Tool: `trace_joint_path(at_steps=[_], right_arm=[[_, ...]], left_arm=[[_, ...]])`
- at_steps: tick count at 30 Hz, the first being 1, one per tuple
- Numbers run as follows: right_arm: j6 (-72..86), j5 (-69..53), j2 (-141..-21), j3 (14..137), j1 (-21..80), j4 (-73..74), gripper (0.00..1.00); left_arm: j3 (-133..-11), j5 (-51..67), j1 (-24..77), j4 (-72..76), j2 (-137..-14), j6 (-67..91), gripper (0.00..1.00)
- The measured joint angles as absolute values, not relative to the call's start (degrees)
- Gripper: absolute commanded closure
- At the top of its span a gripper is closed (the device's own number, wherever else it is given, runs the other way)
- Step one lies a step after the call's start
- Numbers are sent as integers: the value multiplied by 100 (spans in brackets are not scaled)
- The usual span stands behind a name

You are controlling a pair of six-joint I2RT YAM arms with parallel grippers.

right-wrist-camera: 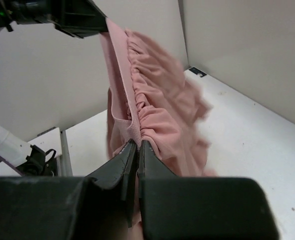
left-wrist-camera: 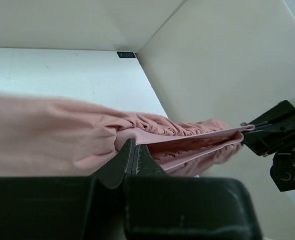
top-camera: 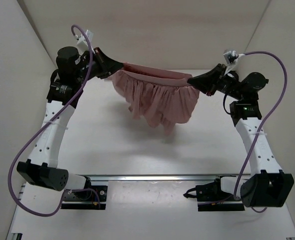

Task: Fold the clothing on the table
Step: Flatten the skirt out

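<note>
The clothing [top-camera: 157, 100], a dusty-pink pleated skirt, hangs in the air above the table [top-camera: 102, 140], stretched by its waistband between both grippers. My left gripper [top-camera: 118, 68] is shut on the waistband's left end; in the left wrist view its jaws [left-wrist-camera: 133, 145] pinch the band, with the skirt [left-wrist-camera: 47, 140] spreading left and the right gripper [left-wrist-camera: 275, 131] at the far end. My right gripper [top-camera: 191, 80] is shut on the right end. The right wrist view shows the gripper [right-wrist-camera: 136, 145] pinching the clothing [right-wrist-camera: 157, 100], which reaches up to the left gripper [right-wrist-camera: 82, 22]. The ruffled hem dangles free.
White walls [top-camera: 17, 60] enclose the table on the left, right and back. A metal rail [top-camera: 152, 177] runs along the front edge between the two arm bases. A small dark marker [left-wrist-camera: 126, 54] sits at the far corner of the table.
</note>
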State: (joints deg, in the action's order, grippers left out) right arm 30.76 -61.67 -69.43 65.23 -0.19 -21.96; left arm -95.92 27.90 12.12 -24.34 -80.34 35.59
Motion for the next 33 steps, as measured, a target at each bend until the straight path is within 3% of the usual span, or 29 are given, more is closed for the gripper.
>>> trace_joint_path(at_steps=[5, 11, 18, 22, 26, 33], right_arm=[[3148, -6274, -6737, 6536, 14, -2261, 100], [3098, -6248, -7902, 6910, 353, -2141, 100], [2934, -6287, -9828, 8965, 325, -1437, 100], [3052, -6348, -10064, 9463, 137, -1717, 100], [3363, -6657, -10003, 8766, -102, -2733, 100], [3430, -6908, -9977, 5883, -126, -3210, 100]], left_arm=[[-9476, 2862, 1210, -2574, -7979, 3588, 100], [-9529, 2902, 1098, -2626, -8816, 3649, 100], [-11734, 3009, 764, -2991, -10947, 3896, 100], [-12009, 3236, 609, -2902, -11067, 4075, 100], [-10862, 3319, 731, -2512, -10374, 4023, 100], [-7030, 3079, 1090, -1559, -9059, 3964, 100]])
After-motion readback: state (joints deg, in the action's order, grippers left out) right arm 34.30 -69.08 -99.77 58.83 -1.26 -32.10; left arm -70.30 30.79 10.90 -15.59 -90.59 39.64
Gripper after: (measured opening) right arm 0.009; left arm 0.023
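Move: Both hands already pinch the skirt's waistband ends high over the table. The clear patch of table where the skirt is to be laid is about 6 cm ahead of my left hand, 12 cm to its right and 36 cm below. From my right hand it is roughly 11 cm ahead, 13 cm left and 34 cm down. The skirt's middle hangs 12 cm right of my left hand, 3 cm back and 11 cm below. I keep both waistband ends pinched and fling the skirt outward: my two hands sweep forward together some 14 cm, dipping a little. Then I bring them down steeply towards the table, my left hand also drawing back about 11 cm and my right only about 4 cm, with both wrists tipping down some 25 degrees. ##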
